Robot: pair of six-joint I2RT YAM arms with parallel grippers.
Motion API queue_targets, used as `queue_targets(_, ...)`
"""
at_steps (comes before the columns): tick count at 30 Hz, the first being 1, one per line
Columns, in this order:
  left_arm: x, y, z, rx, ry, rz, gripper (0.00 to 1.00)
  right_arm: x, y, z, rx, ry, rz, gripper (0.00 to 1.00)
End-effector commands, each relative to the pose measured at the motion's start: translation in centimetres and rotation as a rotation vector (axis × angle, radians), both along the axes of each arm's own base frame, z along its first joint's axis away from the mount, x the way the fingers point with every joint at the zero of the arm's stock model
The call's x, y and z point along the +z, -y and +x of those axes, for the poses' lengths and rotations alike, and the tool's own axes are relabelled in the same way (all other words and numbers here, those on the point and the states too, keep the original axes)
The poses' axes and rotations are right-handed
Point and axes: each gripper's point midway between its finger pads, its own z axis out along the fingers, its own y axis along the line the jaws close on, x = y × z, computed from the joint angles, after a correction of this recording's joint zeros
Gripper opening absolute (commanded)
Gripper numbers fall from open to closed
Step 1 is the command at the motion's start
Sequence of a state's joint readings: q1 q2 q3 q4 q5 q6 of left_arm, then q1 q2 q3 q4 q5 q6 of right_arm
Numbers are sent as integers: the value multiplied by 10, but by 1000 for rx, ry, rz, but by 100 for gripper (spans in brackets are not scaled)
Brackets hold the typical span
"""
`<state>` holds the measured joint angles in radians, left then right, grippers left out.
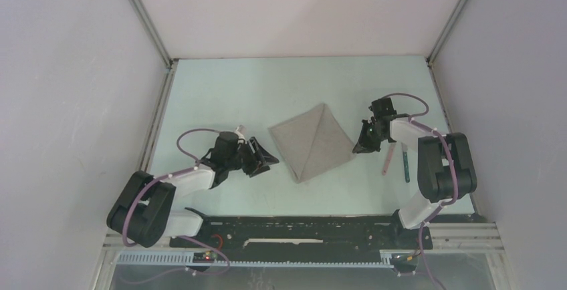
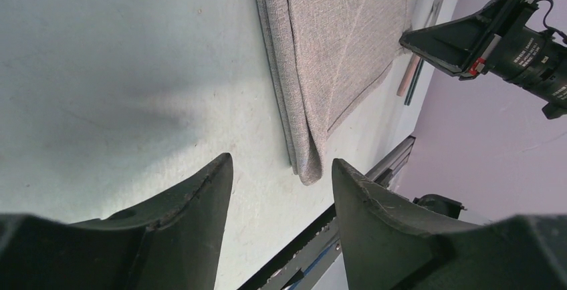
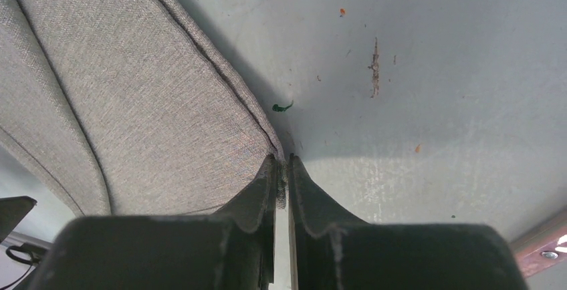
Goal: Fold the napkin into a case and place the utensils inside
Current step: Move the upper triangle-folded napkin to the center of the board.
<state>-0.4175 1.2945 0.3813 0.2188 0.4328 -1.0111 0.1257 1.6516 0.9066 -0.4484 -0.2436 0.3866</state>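
Note:
The taupe-grey napkin [image 1: 313, 141] lies folded into a square-like shape in the middle of the table, its layered edges showing in the left wrist view [image 2: 341, 43]. My right gripper [image 1: 361, 145] is shut on its right corner; a bit of cloth [image 3: 134, 103] is pinched between the fingertips [image 3: 283, 164]. My left gripper [image 1: 264, 158] stands open just left of the napkin, nothing between its fingers [image 2: 281, 170], with the napkin's near corner a little ahead of them. Two utensils, one with a pale pink handle [image 1: 388, 160] and one dark teal [image 1: 406, 167], lie right of the right gripper.
Grey enclosure walls stand close on the left, right and back. A black rail [image 1: 301, 226] runs along the near table edge between the arm bases. Small stains [image 3: 374, 69] mark the pale green table by the right gripper.

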Motion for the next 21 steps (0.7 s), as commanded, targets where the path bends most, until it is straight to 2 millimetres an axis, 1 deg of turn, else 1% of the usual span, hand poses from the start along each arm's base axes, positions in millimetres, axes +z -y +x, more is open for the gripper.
queue_targets(1, 20, 9, 17, -8, 65, -61, 62, 5, 9, 16, 2, 41, -59, 9)
queue_targets(3, 22, 11, 22, 3, 65, -84, 61, 6, 18, 21, -8, 46, -109, 11)
queue_targets(7, 23, 13, 24, 20, 59, -110, 64, 18, 36, 34, -38, 67, -220, 18)
queue_targets(9, 23, 12, 24, 24, 64, -109, 64, 28, 43, 38, -57, 85, -275, 24)
queue_targets(11, 24, 11, 22, 21, 70, -101, 65, 42, 42, 38, -46, 110, -335, 32)
queue_targets(12, 25, 10, 22, 20, 73, -92, 65, 51, 38, 36, -28, 126, -372, 38)
queue_targets(14, 26, 7, 20, 19, 82, -74, 65, 69, 18, 27, 37, 170, -404, 51)
queue_targets(16, 27, 5, 19, 14, 90, -62, 65, 81, -6, 14, 116, 205, -406, 64)
queue_targets(17, 28, 5, 18, 9, 92, -59, 65, 83, -14, 7, 143, 204, -409, 67)
queue_targets(18, 28, 5, 17, 7, 90, -57, 65, 85, -24, -1, 176, 203, -385, 68)
queue_targets(20, 29, 5, 16, 5, 90, -63, 66, 92, -62, -15, 322, 254, -276, 70)
queue_targets(21, 30, 6, 16, 7, 90, -71, 66, 95, -89, -29, 433, 284, -230, 70)
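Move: The right hand still pinches the napkin's right corner at table level, the folded napkin's middle lying about 13 cm to its left, 2 cm farther out. The napkin's near corner is some 16 cm left of this hand and 9 cm back. The pink-handled fork lies about 10 cm to its right, level with it, the green-handled utensil 4 cm beyond the fork, 1 cm back. From the idle left hand, the napkin's middle is some 7 cm ahead, 12 cm right and 5 cm below. Dragging the pinched corner some 3 cm forward and 3 cm right towards the fork, the right hand then opens its fingers wide and lets go as it rises about 7 cm. It swings left and back over the napkin, its wrist tilting roughly 25 degrees. ##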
